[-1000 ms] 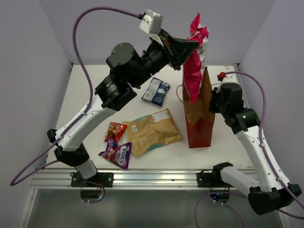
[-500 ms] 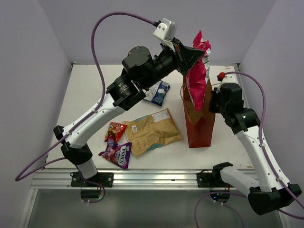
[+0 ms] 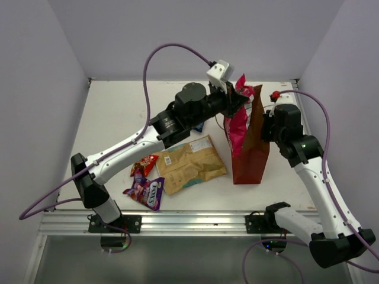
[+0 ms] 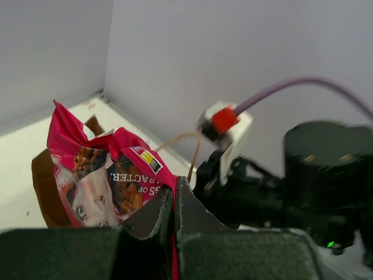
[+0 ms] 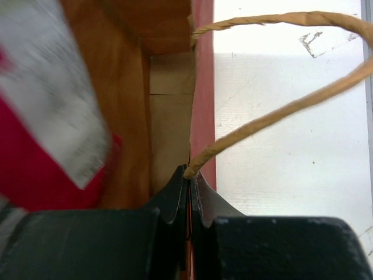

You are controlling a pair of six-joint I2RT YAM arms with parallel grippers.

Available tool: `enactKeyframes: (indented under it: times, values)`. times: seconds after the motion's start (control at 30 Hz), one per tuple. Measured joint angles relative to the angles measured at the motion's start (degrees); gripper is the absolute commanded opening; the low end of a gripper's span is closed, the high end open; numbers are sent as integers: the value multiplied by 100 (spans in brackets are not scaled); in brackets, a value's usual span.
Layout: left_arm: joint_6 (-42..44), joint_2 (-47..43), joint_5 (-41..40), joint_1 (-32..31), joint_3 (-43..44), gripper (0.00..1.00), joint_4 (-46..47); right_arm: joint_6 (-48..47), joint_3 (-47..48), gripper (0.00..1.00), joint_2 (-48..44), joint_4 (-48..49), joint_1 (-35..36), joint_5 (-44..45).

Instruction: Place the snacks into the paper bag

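The red-brown paper bag (image 3: 253, 161) stands upright at the right of the table. My right gripper (image 3: 265, 128) is shut on its right rim, at the root of a string handle (image 5: 280, 114), with the kraft inside (image 5: 169, 134) in view. My left gripper (image 3: 239, 102) is shut on the top edge of the pink-and-white packet (image 3: 238, 129), whose lower part hangs inside the bag's mouth. In the left wrist view the crumpled pink packet (image 4: 105, 178) is clamped between my left gripper (image 4: 175, 188) over the bag (image 4: 42, 186). The packet shows as a blur (image 5: 41, 146) inside the bag.
The tan kraft pouch (image 3: 190, 163) lies mid-table left of the bag. The small red-orange packet (image 3: 144, 163) and the purple FOX'S packet (image 3: 146, 191) lie near the front left. A sliver of the blue-and-white packet (image 3: 199, 126) shows under my left arm. Walls enclose the table.
My left arm has swung down and right, lowering the pink packet from high above the bag into its mouth. The right arm has kept its hold on the rim.
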Motion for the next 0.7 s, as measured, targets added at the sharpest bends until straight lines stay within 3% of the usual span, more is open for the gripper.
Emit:
enactKeyframes:
  times: [0.13,0.27,0.3,0.37,0.4,0.43,0.53,0.7]
  values:
    - [-22,-4,-50,2,-955,0,122,-13,24,0,-11,-28,0,39]
    - [-42,28,-46,0,-1331,3,94,-33,120,0,-26,-92,0,42]
    - [-39,31,-46,0,-1344,11,96,-35,146,0,-33,-94,0,42]
    - [11,33,-48,0,-1333,39,153,-37,199,0,-44,-105,0,46]
    - [22,33,-48,0,-1298,55,179,-37,216,0,-46,-114,0,48]
    - [50,33,-52,-2,-1241,77,188,-37,229,0,-50,-122,0,55]
    - [153,33,-109,-24,-935,92,192,-42,236,0,-66,-175,0,107]
    - [374,-155,-203,-129,-592,94,289,-55,247,0,-68,-232,0,149]
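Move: The pink snack packet is still in my left fingers. The mouth of the paper bag lies about 4 cm ahead of them, 3 cm to their right and some 17 cm below. My right gripper, on the bag's right rim, is around 8 cm right of the left hand and 1 cm ahead. The brown mailer lies 17 cm left, 6 cm back. From my right hand the mouth's middle is about 6 cm left and 3 cm ahead, roughly level. I drop my left hand fast, almost straight down by about 11 cm, fingertips dipping some 10 degrees, to feed the pink packet into the bag's mouth. At the bottom I spread the fingers wide and let go, already climbing back some 9 cm while the tilt comes out. My right hand keeps its pinch on the right rim, easing up a centimetre or so. ##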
